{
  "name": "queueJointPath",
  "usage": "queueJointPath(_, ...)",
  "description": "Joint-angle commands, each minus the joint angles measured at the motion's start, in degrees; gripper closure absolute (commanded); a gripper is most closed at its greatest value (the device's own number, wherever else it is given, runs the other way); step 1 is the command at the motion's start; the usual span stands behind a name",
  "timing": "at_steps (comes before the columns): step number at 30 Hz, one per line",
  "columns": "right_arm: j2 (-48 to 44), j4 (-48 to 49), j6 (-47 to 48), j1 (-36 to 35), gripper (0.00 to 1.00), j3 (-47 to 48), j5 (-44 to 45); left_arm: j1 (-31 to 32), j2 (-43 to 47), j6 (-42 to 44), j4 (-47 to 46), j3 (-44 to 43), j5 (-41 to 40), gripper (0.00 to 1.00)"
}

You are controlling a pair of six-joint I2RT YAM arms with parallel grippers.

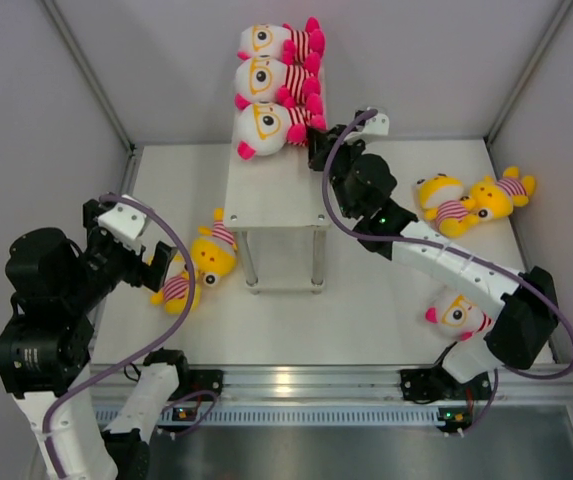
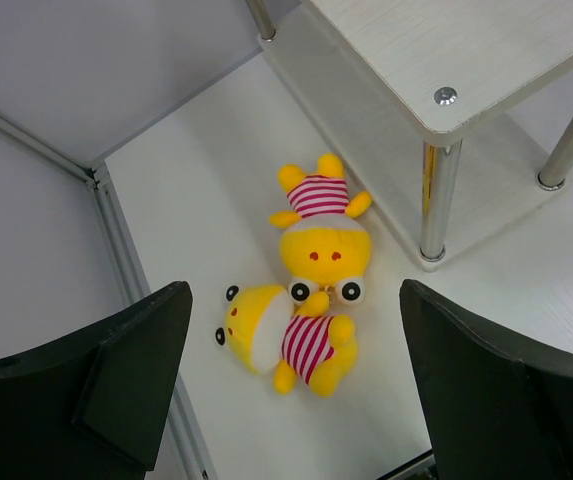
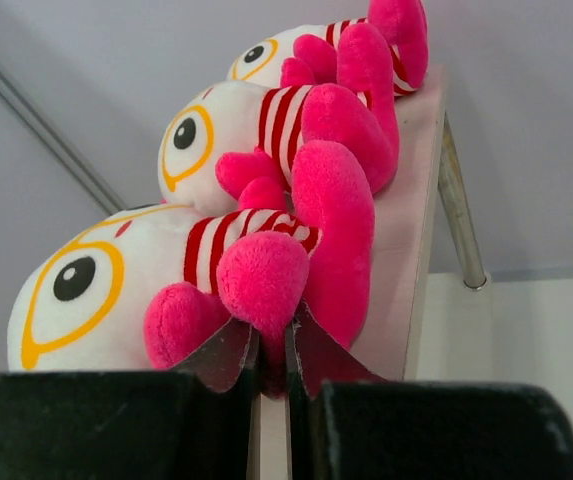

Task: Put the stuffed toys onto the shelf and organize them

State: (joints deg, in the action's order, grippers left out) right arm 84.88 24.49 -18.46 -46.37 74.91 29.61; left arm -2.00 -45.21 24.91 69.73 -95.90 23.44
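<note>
Three white-headed stuffed toys point(image 1: 264, 125) lie in a row at the far end of the white shelf point(image 1: 276, 205). My right gripper point(image 1: 316, 140) is shut on a pink limb of the nearest one point(image 3: 266, 280), which rests on the shelf board point(image 3: 406, 230). My left gripper point(image 1: 161, 265) is open and empty above two yellow toys point(image 1: 211, 255) on the table left of the shelf. In the left wrist view both yellow toys point(image 2: 286, 340) lie between the spread fingers point(image 2: 136, 370), beside a shelf leg point(image 2: 434, 200).
Two more yellow toys point(image 1: 446, 205) lie on the table right of the shelf. A white-headed toy point(image 1: 456, 312) lies near the right arm's base, partly under the arm. Grey walls enclose the table on the left, back and right.
</note>
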Motion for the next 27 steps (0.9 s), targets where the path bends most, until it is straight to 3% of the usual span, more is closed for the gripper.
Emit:
queueJointPath(1,0.45,4.07,-3.60,-0.30,1.00,1.46,2.65,0.07,-0.23,-1.00,-3.02,0.71,-0.77,0.09)
queueJointPath(12,3.28,1.00,-3.34,-0.13,0.99,4.72,0.37,0.07,-0.76,-1.00,-3.02,0.98,-0.24,0.10)
queueJointPath(13,1.97,1.00,-3.51,-0.21,0.94,3.76,0.54,0.07,-0.67,-1.00,-2.94,1.15,-0.33,0.10)
queueJointPath(14,1.00,0.91,-3.17,-0.21,0.80,3.05,0.72,0.15,-0.58,-0.91,-2.94,1.24,-0.33,0.10)
queueJointPath(16,-2.24,0.82,-2.64,-0.12,0.65,0.78,1.24,0.07,-0.49,-0.82,-2.94,1.50,-0.33,0.10)
queueJointPath(17,-3.57,0.82,-1.68,-0.04,0.48,0.06,1.24,0.07,-0.41,-0.74,-2.94,1.68,-0.15,0.10)
queueJointPath(19,-7.16,-1.89,-0.10,-0.04,0.33,-0.21,0.37,0.07,-0.40,-0.82,-2.94,1.94,0.11,0.10)
queueJointPath(23,-13.33,-17.77,5.08,0.05,0.01,5.05,-3.75,0.07,-1.63,-1.78,-3.72,1.51,1.25,0.10)
queueJointPath(27,-19.39,-35.44,6.42,0.57,0.01,10.60,-4.29,0.07,-4.62,-2.67,-4.51,0.89,2.83,0.10)
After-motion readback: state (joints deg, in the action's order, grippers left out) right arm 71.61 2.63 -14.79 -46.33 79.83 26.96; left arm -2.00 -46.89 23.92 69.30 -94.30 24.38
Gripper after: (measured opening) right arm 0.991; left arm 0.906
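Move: The right hand pinches the pink foot of the near toy above the shelf's right edge; that toy's middle, set for the spot there, is about 7 cm left, 3 cm ahead and nearly level. The middle toy lies about 14 cm ahead and 8 cm left, the back toy some 24 cm ahead and 7 cm left. From the left hand, the near toy is roughly 26 cm ahead, 20 cm right, about level. Forward and left by only about 1 cm, the right hand first nudges the near toy farther onto the shelf, still pinching its foot. Then the fingers open wide and let go, and the hand draws off back and to the right, some 6 cm each way, lifting about 5 cm as it clears the shelf's right edge. ##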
